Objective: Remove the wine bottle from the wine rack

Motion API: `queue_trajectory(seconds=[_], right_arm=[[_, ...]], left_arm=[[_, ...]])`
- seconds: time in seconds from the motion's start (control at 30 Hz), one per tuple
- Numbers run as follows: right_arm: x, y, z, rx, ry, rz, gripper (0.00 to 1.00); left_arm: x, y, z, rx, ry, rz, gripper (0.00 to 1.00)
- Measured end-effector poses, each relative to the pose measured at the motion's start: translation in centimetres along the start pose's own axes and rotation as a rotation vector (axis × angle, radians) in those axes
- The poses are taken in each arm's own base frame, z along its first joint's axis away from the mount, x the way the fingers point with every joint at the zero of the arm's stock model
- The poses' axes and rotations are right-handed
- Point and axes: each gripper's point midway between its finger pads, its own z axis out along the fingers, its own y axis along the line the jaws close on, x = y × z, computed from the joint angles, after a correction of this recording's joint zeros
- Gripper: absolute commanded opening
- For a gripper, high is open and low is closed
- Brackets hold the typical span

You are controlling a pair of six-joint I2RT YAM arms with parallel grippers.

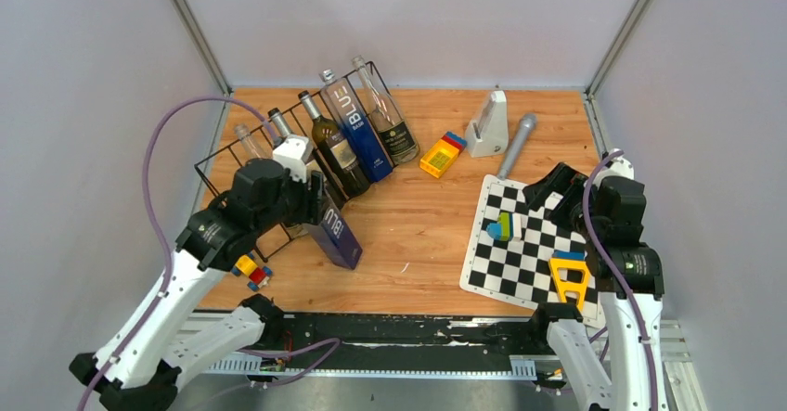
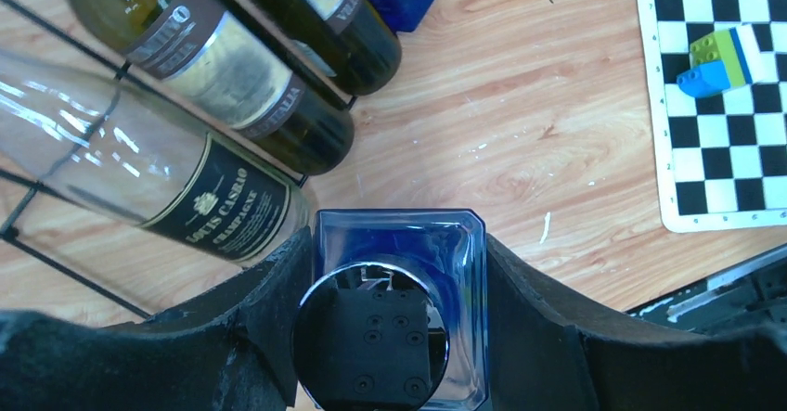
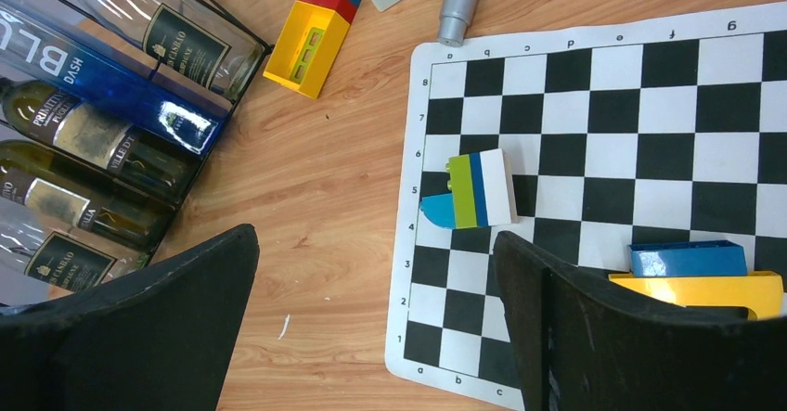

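Note:
My left gripper (image 1: pixel 316 202) (image 2: pixel 394 244) is shut on a square blue wine bottle (image 1: pixel 341 235) (image 2: pixel 401 244). I look down on its dark round cap, and a finger presses each side of the glass shoulders. The bottle is held tilted just in front of the wine rack (image 1: pixel 215 151), its lower end in the air above the wooden table. The black wire wine rack (image 3: pixel 237 31) holds several other bottles lying side by side, clear, dark and one blue. My right gripper (image 1: pixel 549 193) (image 3: pixel 376 244) hangs open over the left edge of the chess mat, nothing between its fingers.
A chess mat (image 1: pixel 529 263) at the right carries a blue-green-white block stack (image 1: pixel 504 226) and a yellow arch (image 1: pixel 569 279). A yellow block (image 1: pixel 440 155), a white wedge (image 1: pixel 489 125) and a grey cylinder (image 1: pixel 516 142) lie at the back. Small coloured blocks (image 1: pixel 252 270) sit under my left arm.

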Motion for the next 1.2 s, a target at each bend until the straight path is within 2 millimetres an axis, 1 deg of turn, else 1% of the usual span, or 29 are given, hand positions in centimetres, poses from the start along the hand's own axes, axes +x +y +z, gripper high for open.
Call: queue_trajectory(seconds=[0.13, 0.37, 0.53, 0.7, 0.83, 0.97, 1.07, 1.1, 1.13, 1.2], right_arm=[[-0.5, 0.3, -0.4, -0.007, -0.017, -0.002, 0.99], [-1.0, 0.6, -1.2, -0.013, -0.034, -0.005, 1.0], [-1.6, 0.6, -1.7, -0.006, -0.055, -0.01, 1.0], [-2.0, 0.6, -2.1, 0.004, -0.068, -0.014, 1.0], [-2.0, 0.4, -2.1, 0.014, -0.069, -0.018, 1.0], [-1.9, 0.2, -2.2, 0.022, -0.064, -0.022, 1.0], [-1.8, 0.1, -2.2, 0.029, -0.06, -0.025, 1.0], [-1.8, 0.1, -2.2, 0.03, -0.06, -0.027, 1.0], [-1.8, 0.0, -2.2, 0.032, -0.06, -0.028, 1.0], [-1.7, 0.0, -2.2, 0.034, -0.059, -0.031, 1.0]], left_arm=[[-0.5, -2.8, 1.2, 0.02, 0.0, 0.094, 0.0], [-1.4, -9.8, 4.4, 0.104, 0.009, 0.224, 0.0], [-2.5, -13.8, 6.9, 0.152, -0.005, 0.274, 0.0], [-3.5, -16.9, 9.2, 0.194, -0.029, 0.302, 0.0], [-3.8, -18.4, 10.2, 0.212, -0.031, 0.33, 0.0], [-3.7, -20.8, 10.9, 0.247, -0.04, 0.382, 0.0], [-3.5, -22.2, 11.3, 0.268, -0.043, 0.404, 0.0], [-3.5, -22.5, 11.3, 0.273, -0.045, 0.405, 0.02], [-3.5, -22.7, 11.4, 0.277, -0.045, 0.407, 0.1], [-3.5, -22.9, 11.4, 0.28, -0.048, 0.41, 0.2]])
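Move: Some 25 cm to the right of the left hand, about 3 cm farther out and 25 cm lower, lies the bare tabletop to which the held blue wine bottle is being taken. The rack's middle stands about 17 cm ahead and 4 cm left of this hand; the yellow toy block is 22 cm ahead and 27 cm right, the chessboard's middle 47 cm right and level with it. From the right hand, that bare patch is roughly 20 cm left and 2 cm ahead, well below. Sweeping about 25 cm to its right at nearly constant height, the left arm carries the blue bottle by its neck away from the rack and towards the chessboard, drifting some 3 cm forward and slowing near the end. The wrist swings about 25 degrees clockwise and tips up some 10, with the fingers keeping their hold. The empty, open right hand rises about 2 cm. ##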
